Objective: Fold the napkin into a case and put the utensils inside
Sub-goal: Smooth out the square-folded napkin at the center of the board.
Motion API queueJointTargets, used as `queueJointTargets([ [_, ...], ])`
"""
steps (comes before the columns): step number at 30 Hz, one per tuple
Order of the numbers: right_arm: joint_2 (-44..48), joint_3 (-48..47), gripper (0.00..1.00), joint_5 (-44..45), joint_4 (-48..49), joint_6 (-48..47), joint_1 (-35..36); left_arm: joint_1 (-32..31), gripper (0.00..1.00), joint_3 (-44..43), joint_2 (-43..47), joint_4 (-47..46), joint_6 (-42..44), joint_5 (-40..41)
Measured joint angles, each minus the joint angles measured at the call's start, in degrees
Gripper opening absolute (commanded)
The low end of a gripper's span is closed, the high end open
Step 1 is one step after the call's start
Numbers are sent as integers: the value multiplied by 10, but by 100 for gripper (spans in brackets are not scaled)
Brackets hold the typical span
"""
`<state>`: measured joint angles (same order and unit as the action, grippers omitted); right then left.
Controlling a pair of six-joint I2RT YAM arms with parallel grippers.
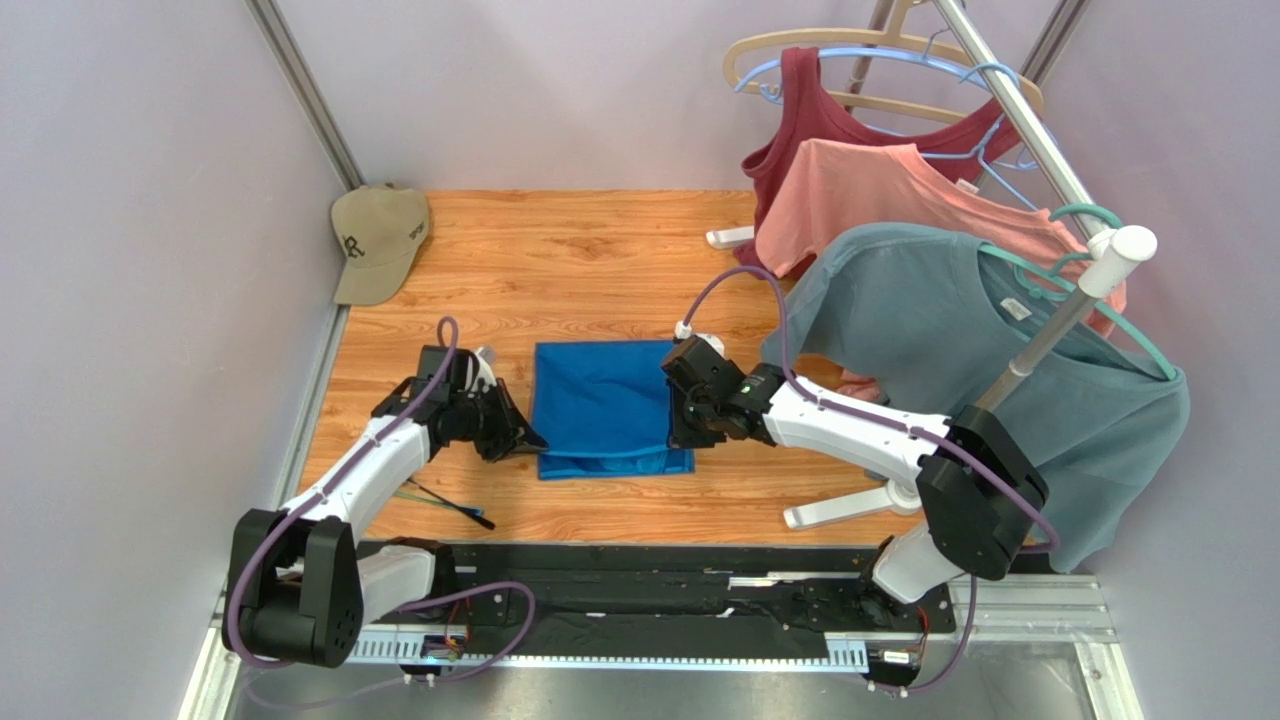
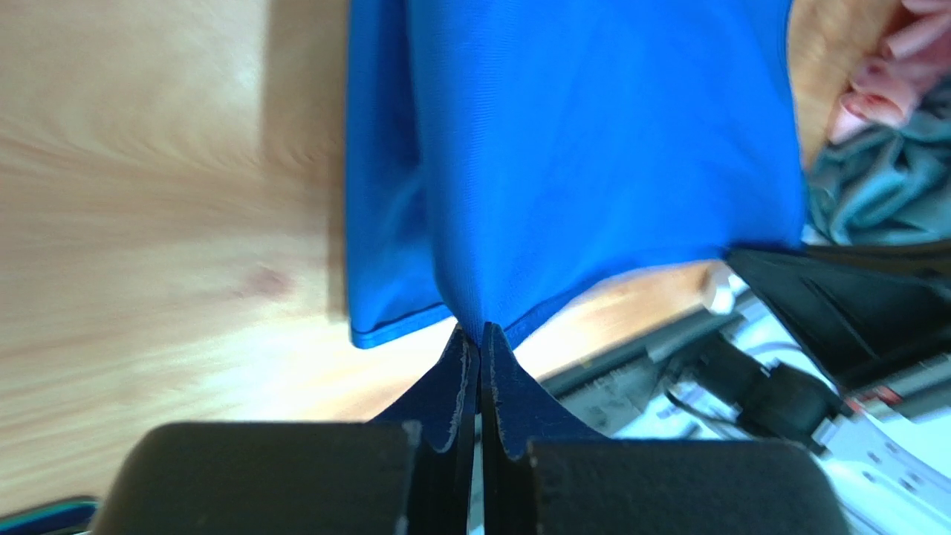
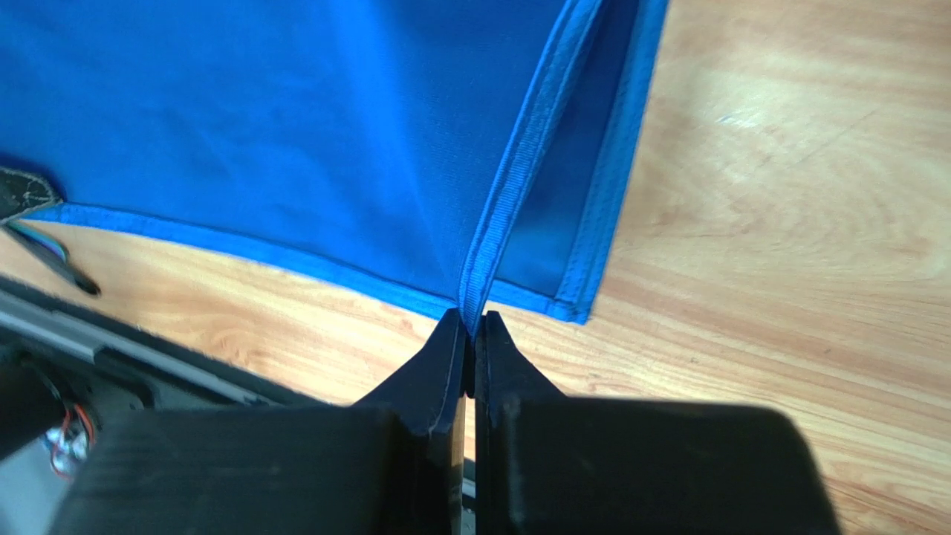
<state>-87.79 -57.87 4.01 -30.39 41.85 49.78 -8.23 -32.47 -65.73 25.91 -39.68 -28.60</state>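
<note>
The royal-blue napkin (image 1: 609, 402) lies partly folded on the wooden table (image 1: 601, 255), between the two arms. My left gripper (image 1: 526, 438) is at its near-left corner; in the left wrist view the left gripper (image 2: 481, 331) is shut, pinching a bunched tip of the napkin (image 2: 580, 156). My right gripper (image 1: 679, 428) is at the near-right edge; in the right wrist view the right gripper (image 3: 470, 321) is shut on the napkin's (image 3: 279, 134) raised hem. The utensils (image 1: 454, 506), thin dark sticks with blue and green bits, lie on the table near the left arm.
A khaki cap (image 1: 379, 237) sits at the table's far left corner. On the right stands a clothes rack with a teal-grey T-shirt (image 1: 962, 345), a pink shirt (image 1: 887, 195) and a maroon top (image 1: 796, 135); its white foot (image 1: 842, 510) rests near the right arm.
</note>
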Motion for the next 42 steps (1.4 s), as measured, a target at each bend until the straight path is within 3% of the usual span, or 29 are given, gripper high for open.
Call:
queueJointTargets([
  [6,1,23,20,-73,8,-30,-54,-40,0,5,12,-16,-33,-72],
  [8,2,24,30,-99,9,-39,-76,-53,0,5,35,-12,-43,-78],
  [15,3,44,48,-206,56,-22,-73,-60,0,7,103,43,-59,-3],
  [20,21,88,48,-220,81,3,-60,-59,0,26,90,47,-61,18],
  [22,31,106,41,-218,90,14,-60,-59,0,30,83,49,-61,24],
  [27,54,156,59,-207,112,52,-60,-59,0,32,82,50,-61,37],
  [36,77,213,60,-186,172,146,-68,-59,0,52,117,55,-80,71],
  [42,83,264,57,-174,226,237,-69,-59,0,121,195,53,-138,95],
])
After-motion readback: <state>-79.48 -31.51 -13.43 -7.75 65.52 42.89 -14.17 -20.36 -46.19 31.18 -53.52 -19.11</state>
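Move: Both my hands hold the near corners of the napkin's raised top layer. The near edge of its lower layers, where that goes, is about 4 cm back and 6 cm below each hand. The napkin's middle is some 9 cm right and 4 ahead of my left hand, 7 left and 4 ahead of my right. The utensils lie about 12 cm left and 6 back of my left hand; the rack foot is 18 right and 7 back of my right. My left hand keeps its pinch, swings right and back while rising some 3 cm, returns left and sinks, then draws the near-left corner farther back and down, about 5 cm back in all. My right lets go of its corner, opening past halfway, wavers right and left, then goes back and down about 5 cm each beside the near-right corner, tilting and finally turning some 20 degrees clockwise. ##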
